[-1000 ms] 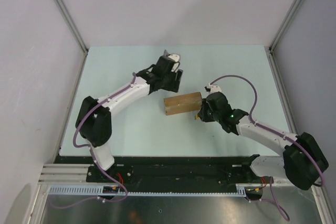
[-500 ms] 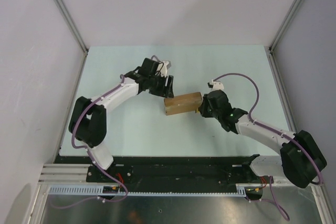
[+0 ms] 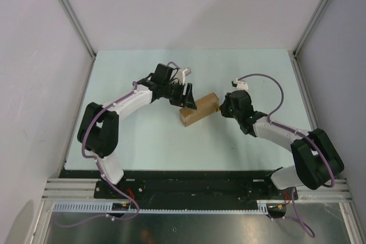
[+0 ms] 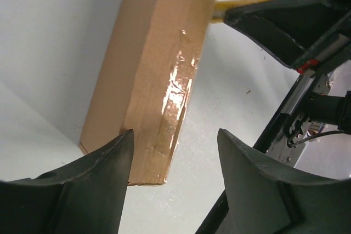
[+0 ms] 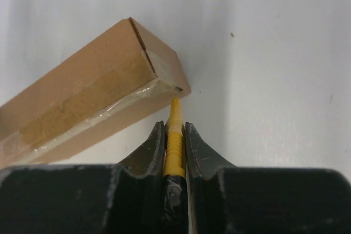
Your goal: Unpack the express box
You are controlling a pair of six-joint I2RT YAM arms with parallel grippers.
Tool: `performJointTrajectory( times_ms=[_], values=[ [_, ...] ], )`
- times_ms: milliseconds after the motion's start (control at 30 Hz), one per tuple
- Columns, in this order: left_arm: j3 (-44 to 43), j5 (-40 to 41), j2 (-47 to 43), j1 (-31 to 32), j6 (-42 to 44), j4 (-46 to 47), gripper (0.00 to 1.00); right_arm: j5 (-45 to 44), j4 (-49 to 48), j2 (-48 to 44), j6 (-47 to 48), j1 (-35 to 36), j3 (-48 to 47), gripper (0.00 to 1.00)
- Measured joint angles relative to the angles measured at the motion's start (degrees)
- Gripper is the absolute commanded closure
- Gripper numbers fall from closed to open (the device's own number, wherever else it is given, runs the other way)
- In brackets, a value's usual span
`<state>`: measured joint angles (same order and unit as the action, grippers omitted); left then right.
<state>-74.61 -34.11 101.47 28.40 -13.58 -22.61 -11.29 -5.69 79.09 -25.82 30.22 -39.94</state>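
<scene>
The express box [image 3: 198,108], a brown cardboard carton sealed with clear tape, lies slanted at the middle of the table. My left gripper [image 3: 186,98] is open at the box's left end; in the left wrist view the near end of the box [image 4: 153,64] sits against the left finger, and the gripper [image 4: 175,135] holds nothing. My right gripper [image 5: 174,127] is shut on the yellow-and-black utility knife [image 5: 174,141]. The knife's tip touches the taped corner at the right end of the box [image 5: 82,102]. The knife [image 4: 241,5] also shows in the left wrist view.
The pale green table top [image 3: 143,135] is walled by white panels on three sides. A black rail [image 3: 189,178] with both arm bases runs along the near edge. The right arm [image 3: 286,138] stretches across the near right.
The left gripper came down from behind to the box's left end. The box turned, its right end swinging farther away, and the right gripper with the knife followed it.
</scene>
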Motion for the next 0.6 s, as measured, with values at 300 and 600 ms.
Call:
performJointTrajectory(
  times_ms=[300,600],
  values=[
    [1.86,-3.52,0.0,-0.09,-1.01,2.75,0.32,4.55,-8.57,10.1,1.95,-2.62,-5.6,1.0],
    [2.6,-5.81,-0.11,0.04,-1.79,3.8,0.31,8.02,-11.78,14.29,3.32,-2.97,-9.6,1.0]
  ],
)
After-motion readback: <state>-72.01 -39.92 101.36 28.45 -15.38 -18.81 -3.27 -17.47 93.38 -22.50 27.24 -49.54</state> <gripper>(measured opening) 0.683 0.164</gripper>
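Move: The knife held in the right hand already has its tip at the express box's taped end, about 3 cm ahead of that hand, 2 cm to its left and a little below. The box's middle is about 8 cm left, 2 cm ahead and 3 cm lower. From the left hand, half open over the box's nearer end, the box's middle is some 5 cm to the right, level fore and aft, 4 cm down, and the taped end about 10 cm right and 2 cm ahead. Forward and, about half as much, to the left, the right hand travels some 7 cm, easing off and rising slightly at the end. It keeps its grip on the knife, whose tip stays on the taped end and pushes it round. The left hand stays over the near end with fingers unchanged, one seeming to rest on the box, and gives back and right by 1.5 cm. ##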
